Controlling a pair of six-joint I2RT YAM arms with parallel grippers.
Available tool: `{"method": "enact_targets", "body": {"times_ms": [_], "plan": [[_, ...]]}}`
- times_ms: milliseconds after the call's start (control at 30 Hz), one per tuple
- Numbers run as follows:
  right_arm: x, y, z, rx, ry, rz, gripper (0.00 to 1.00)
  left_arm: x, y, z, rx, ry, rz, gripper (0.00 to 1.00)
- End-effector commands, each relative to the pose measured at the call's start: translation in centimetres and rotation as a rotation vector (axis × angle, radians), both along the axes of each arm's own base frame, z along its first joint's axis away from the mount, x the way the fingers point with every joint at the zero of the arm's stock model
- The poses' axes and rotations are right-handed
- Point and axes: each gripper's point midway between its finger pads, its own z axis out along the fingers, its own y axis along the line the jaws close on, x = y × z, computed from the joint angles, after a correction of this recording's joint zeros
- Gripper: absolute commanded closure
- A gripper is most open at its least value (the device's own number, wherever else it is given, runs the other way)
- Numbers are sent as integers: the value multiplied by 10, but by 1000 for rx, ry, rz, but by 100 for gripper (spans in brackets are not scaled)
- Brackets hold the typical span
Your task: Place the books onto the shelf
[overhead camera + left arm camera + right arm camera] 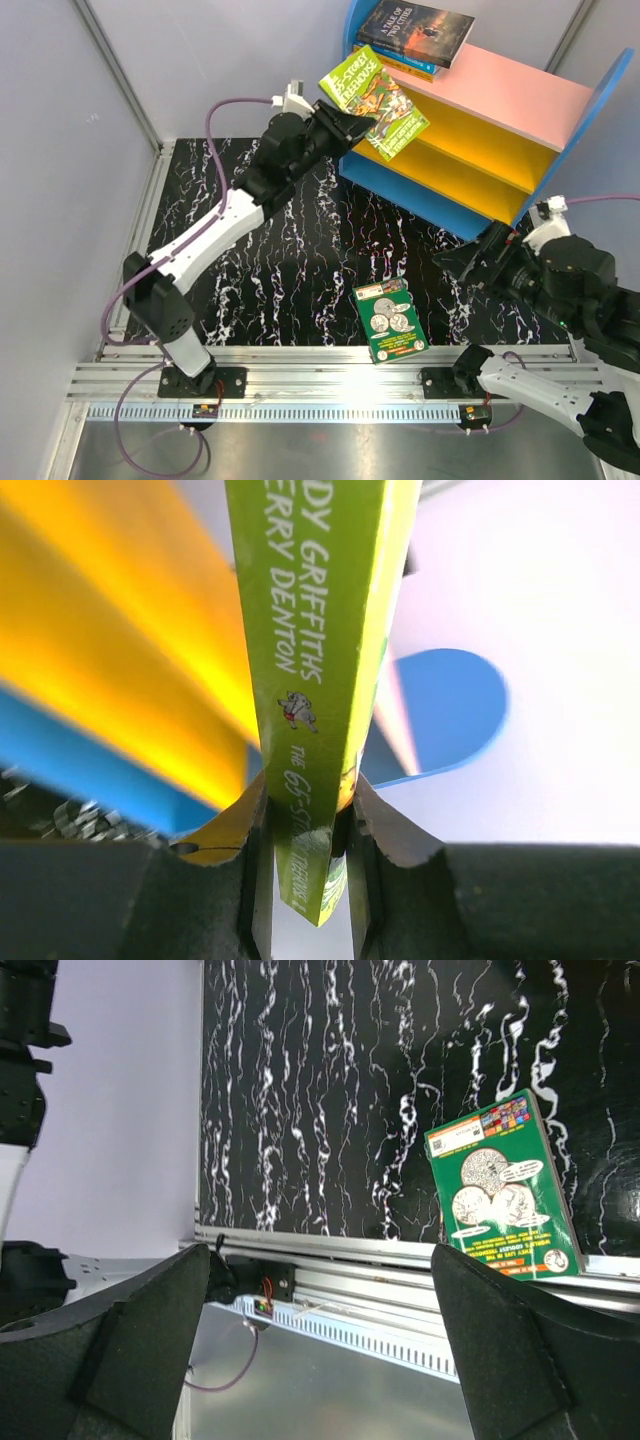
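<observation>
My left gripper [358, 122] is shut on the lime-green Treehouse book [374, 100], which hangs in the air at the left end of the shelf [520, 95], beside the yellow boards. In the left wrist view the book's spine [310, 680] stands clamped between both fingers [250, 870]. Three books lie stacked on the pink top board: a dark one [415, 30] over a blue one [405, 63] over a yellow one. The green book with silver coins [392, 320] lies flat at the table's front edge. My right gripper [462, 262] hovers open and empty to the right of it, with the green book [505, 1190] at the right of its view.
The shelf's blue side panel [600, 95] rises at the right, and its other blue panel [450, 710] shows past the held book. An aluminium rail [330, 385] runs along the table's near edge. White walls enclose the left and back.
</observation>
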Motion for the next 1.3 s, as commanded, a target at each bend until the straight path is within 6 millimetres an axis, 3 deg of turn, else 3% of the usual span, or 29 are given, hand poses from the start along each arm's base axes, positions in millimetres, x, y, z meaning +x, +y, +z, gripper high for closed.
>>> {"method": "enact_targets", "body": {"times_ms": [0,33,100,133,167,300,367,400,733,767,800,933,1067,1233,1267], "plan": [[-4,-35,3,-9,0,-142,0,2,-18,45,-105,-117,-81,100],[-6,-39,1,-17,11,-155,0,9,-30,31,-116,-85,-104,100],[-8,-49,4,-12,-1,-188,0,14,-36,41,-176,-86,-122,100],[-9,-52,3,-17,6,-199,0,20,-46,29,-183,-66,-144,100],[-11,-55,3,-17,5,-209,0,22,-48,36,-216,-86,-151,100],[-11,-64,2,-24,3,-245,0,30,-56,26,-302,-42,-166,100],[-10,-65,2,-30,7,-251,0,32,-52,29,-357,-48,-151,100],[-10,-66,2,-35,6,-258,0,34,-51,19,-375,-25,-144,100],[-5,-65,-4,-83,23,-265,0,39,-45,-2,-456,43,-108,100],[-5,-65,-4,-87,24,-264,0,40,-43,-19,-447,71,-89,100],[-5,-64,-4,-90,23,-263,0,36,-40,-19,-458,88,-78,100],[-2,-62,-6,-109,25,-256,0,35,-40,-51,-429,128,-42,100],[0,-54,-11,-114,36,-232,0,45,-50,-58,-483,78,-89,100],[1,-50,-12,-127,48,-218,0,47,-56,-25,-497,12,-130,100],[1,-51,-11,-124,46,-221,0,50,-57,-29,-465,33,-115,100]]}}
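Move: Some 18 cm ahead, 12 cm to the right and 15 cm below the left hand, which already grips the green 65-Storey Treehouse book, is the left part of the upper yellow shelf. The book stack on the pink board lies about 22 cm ahead, 13 cm right and 3 cm above that hand; the lower yellow shelf's left part, 18 cm ahead, 12 cm right and 29 cm below. From the right hand, the upper yellow shelf's left part is about 45 cm ahead, 4 cm left and 10 cm below. Sinking about 12 cm while reaching some 6 cm forward and as far right, the left hand takes the still-pinched green book down past the pink board's front towards the upper yellow shelf. It halts midway, rolling left side down some 25 degrees to level the book with the boards, then drops again and eases in. The open, empty right hand drifts about 3 cm right and slightly up, turning clockwise. ##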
